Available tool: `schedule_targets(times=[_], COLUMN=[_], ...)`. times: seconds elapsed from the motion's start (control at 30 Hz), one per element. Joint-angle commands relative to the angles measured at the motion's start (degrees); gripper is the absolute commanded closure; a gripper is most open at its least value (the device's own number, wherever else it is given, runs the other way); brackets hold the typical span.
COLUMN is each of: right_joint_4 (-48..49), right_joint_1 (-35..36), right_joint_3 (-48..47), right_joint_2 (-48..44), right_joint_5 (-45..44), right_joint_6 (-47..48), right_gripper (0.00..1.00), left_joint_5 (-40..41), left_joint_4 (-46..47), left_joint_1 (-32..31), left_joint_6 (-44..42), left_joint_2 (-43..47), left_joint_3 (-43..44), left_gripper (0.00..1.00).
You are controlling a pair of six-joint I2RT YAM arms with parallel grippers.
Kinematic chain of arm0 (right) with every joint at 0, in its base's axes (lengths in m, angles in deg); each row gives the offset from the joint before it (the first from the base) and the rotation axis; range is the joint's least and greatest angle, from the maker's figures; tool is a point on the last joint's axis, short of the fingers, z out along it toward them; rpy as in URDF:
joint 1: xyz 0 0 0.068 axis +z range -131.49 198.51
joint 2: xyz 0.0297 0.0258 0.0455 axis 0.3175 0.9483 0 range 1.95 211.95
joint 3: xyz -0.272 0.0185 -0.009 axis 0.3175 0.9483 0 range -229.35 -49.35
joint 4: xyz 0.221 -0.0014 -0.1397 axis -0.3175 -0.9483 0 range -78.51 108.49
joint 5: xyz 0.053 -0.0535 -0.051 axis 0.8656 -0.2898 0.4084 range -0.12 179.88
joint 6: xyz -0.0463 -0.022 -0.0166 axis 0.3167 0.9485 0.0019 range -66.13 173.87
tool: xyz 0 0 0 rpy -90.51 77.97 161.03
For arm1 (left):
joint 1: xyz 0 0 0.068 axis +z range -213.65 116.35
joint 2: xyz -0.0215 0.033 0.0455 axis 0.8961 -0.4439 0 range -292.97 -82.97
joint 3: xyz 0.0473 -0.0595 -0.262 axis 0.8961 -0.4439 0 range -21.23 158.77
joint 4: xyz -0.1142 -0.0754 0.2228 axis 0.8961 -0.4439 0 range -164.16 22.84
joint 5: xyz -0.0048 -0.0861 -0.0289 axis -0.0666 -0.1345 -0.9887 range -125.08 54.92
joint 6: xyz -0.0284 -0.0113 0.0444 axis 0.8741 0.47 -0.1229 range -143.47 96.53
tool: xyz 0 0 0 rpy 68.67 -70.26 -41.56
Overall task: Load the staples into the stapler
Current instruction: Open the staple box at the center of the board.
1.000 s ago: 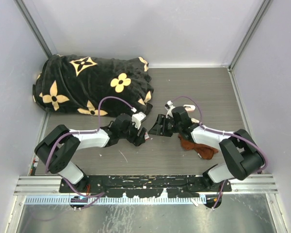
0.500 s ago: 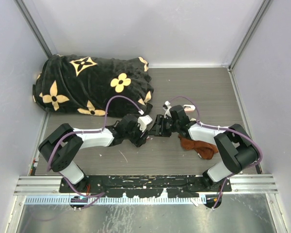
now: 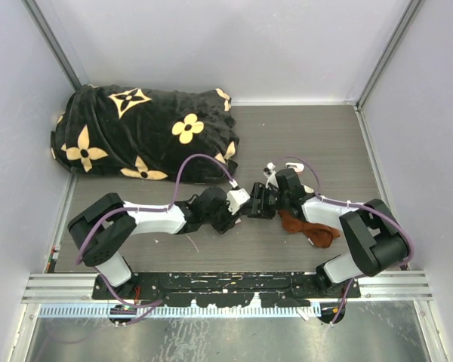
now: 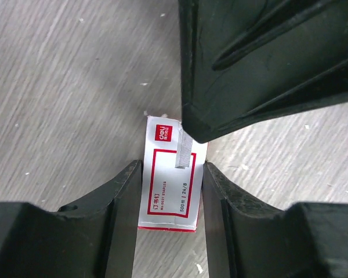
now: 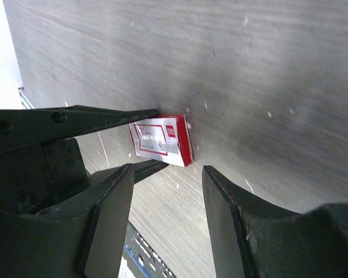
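Observation:
The staples' small white box [image 4: 168,188] with its red label lies on the wood table, and a short strip of clear tape is stuck on top of it. My left gripper [image 4: 171,169] straddles the box, its two fingers pressed against the long sides. The right gripper [image 5: 168,174] hangs open just beyond the box [image 5: 161,142], tips pointing at it, with nothing between them. In the top view both grippers, left [image 3: 238,205] and right [image 3: 258,205], meet tip to tip at mid table and cover the box. The stapler is partly hidden behind the right gripper.
A rust-brown cloth [image 3: 309,228] lies crumpled under the right forearm. A black blanket with yellow flowers [image 3: 143,132] is heaped at the back left. Grey walls close in the table [image 3: 317,143] on three sides.
The left arm has reached rightwards and its fingers have closed in around the box. The right gripper has shifted slightly toward the near side and stayed open.

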Motion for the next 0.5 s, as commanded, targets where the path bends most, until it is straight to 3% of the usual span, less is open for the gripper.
schedule_targets(times=[0.0, 0.13, 0.47], right_joint_4=[1.59, 3.44, 8.60], right_joint_1=[-2.91, -3.59, -3.56], right_joint_3=[3.94, 6.81, 7.26], right_joint_2=[-4.28, -5.31, -0.47], right_joint_5=[6.57, 9.24, 10.19], right_joint_6=[-0.62, -1.29, -2.34], right_gripper=[0.44, 0.45, 0.50], left_joint_5=[-6.82, -9.50, -4.39], left_joint_4=[-0.55, 1.49, -2.45], left_joint_1=[-2.70, -3.89, -7.00], left_joint_6=[2.41, 2.60, -0.11], left_joint_2=[-0.43, 0.27, -2.79], left_joint_3=[-3.56, -4.27, -1.59], left_gripper=[0.63, 0.63, 0.61])
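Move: The staple box is already between the left fingers, its middle about 1 cm to the right of the left hand and 1 cm below. From the open right hand the box middle lies some 4 cm left, 2 cm back and 3 cm below. The stapler is about 14 cm ahead and 12 cm right of the right hand; the brown cloth lies some 17 cm right and 4 cm back. Keep the left fingers pinching the sides of the staple box and draw it about 5 cm back and to the right, turning some 10 degrees clockwise. Bring the right gripper back about 3 cm as well, a little to its right, stopping early while the box closes in on it; narrow the right fingers only slightly around the box's far end. Contact there can't be made out. ##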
